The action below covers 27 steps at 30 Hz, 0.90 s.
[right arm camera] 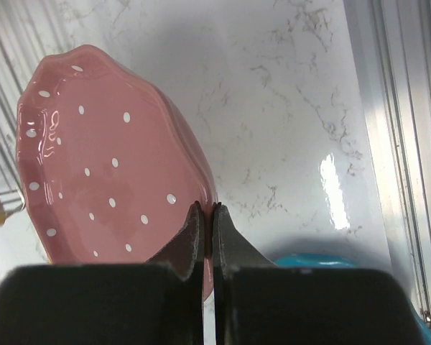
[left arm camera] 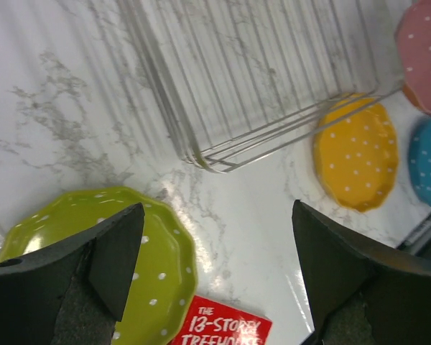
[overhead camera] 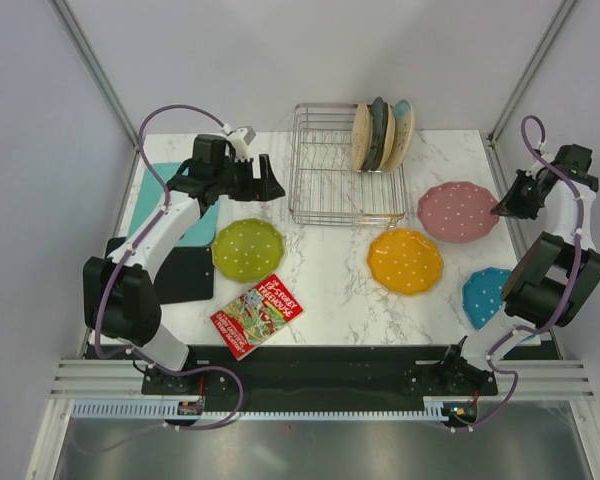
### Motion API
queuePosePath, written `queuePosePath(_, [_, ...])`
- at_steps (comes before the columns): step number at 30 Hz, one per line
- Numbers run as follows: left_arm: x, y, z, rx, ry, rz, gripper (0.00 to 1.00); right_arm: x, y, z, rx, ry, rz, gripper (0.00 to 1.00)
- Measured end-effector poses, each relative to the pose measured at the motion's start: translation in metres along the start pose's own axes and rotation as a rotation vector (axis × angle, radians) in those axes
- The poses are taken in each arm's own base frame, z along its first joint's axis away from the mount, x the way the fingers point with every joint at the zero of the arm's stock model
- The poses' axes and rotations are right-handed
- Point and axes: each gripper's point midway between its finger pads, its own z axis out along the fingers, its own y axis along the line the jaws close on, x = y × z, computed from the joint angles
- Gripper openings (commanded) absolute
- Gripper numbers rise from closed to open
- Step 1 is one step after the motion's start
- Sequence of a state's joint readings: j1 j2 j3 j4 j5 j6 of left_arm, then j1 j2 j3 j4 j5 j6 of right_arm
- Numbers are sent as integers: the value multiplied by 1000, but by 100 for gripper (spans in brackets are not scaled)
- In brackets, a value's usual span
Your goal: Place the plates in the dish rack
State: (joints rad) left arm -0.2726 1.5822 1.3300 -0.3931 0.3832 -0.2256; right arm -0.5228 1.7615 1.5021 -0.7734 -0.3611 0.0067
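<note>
The silver wire dish rack (overhead camera: pixel 330 170) stands at the back middle, with at least four plates (overhead camera: pixel 380 135) upright in its right end. A lime green plate (overhead camera: pixel 247 249), an orange plate (overhead camera: pixel 405 260), a pink plate (overhead camera: pixel 458 211) and a blue plate (overhead camera: pixel 485 297) are on the marble table. My left gripper (overhead camera: pixel 270 185) hovers open beside the rack's left front corner (left arm camera: pixel 208 162), above the green plate's (left arm camera: pixel 154 266) right edge, holding nothing. My right gripper (right arm camera: pixel 208 214) is shut on the pink plate's (right arm camera: pixel 108 151) right rim.
A red book (overhead camera: pixel 257 315) lies at the front left, next to the green plate. A teal board (overhead camera: pixel 145 200) and a black mat (overhead camera: pixel 185 275) lie under the left arm. The blue plate (right arm camera: pixel 316 260) sits just below the right gripper, near the table's right edge.
</note>
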Motion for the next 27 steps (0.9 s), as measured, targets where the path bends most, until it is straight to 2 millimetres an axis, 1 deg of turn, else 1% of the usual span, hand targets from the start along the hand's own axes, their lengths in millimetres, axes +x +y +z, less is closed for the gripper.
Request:
queuePosePath(3, [0, -19, 0, 102, 2, -36, 86, 6, 3, -17, -30, 8, -9, 0])
queuePosePath(6, [-5, -43, -3, 231, -2, -66, 83, 5, 15, -36, -82, -17, -20, 0])
queuePosePath(9, [-11, -66, -3, 351, -10, -83, 84, 3, 34, -55, -147, -48, -42, 0])
queuePosePath(10, [-10, -71, -1, 377, -4, -90, 84, 2, 41, -61, -169, -56, -51, 0])
queuePosePath(14, [2, -93, 14, 468, 62, -128, 87, 5, 70, -78, -246, -71, -93, 0])
queuePosePath(17, [9, -111, 26, 515, 108, -151, 87, 8, 92, -81, -285, -63, -136, 0])
queuePosePath(22, [14, -145, 47, 607, 156, -158, 88, 18, 134, -75, -347, -31, -192, 0])
queuePosePath(24, [16, -154, 54, 629, 173, -159, 88, 19, 154, -73, -376, -24, -221, 0])
queuePosePath(27, [15, -164, 61, 650, 182, -157, 89, 17, 174, -70, -409, -23, -244, 0])
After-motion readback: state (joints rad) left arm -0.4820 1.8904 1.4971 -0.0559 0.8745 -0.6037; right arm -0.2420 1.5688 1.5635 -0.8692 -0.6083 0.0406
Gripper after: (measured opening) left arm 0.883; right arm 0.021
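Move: The right hand holds the pink plate by its right rim. From that hand the dish rack's middle lies about 20 cm ahead and 35 cm left, its upright plates 20 cm ahead and 26 cm left. The orange plate is 20 cm left and 6 cm back, the blue one 16 cm back and 3 cm right. From the wide-open left hand, the pink plate lies some 47 cm right and 3 cm back, and the green plate 8 cm left and 4 cm back. Still pinching the pink plate's right rim, the right hand carries it about 16 cm left and 10 cm up towards the left hand, swinging some 25 degrees counter-clockwise. The left hand, open and empty, travels about 17 cm right and slightly back to meet the plate's free rim, rolling and turning clockwise so its fingers point more rightward and nearer level. ##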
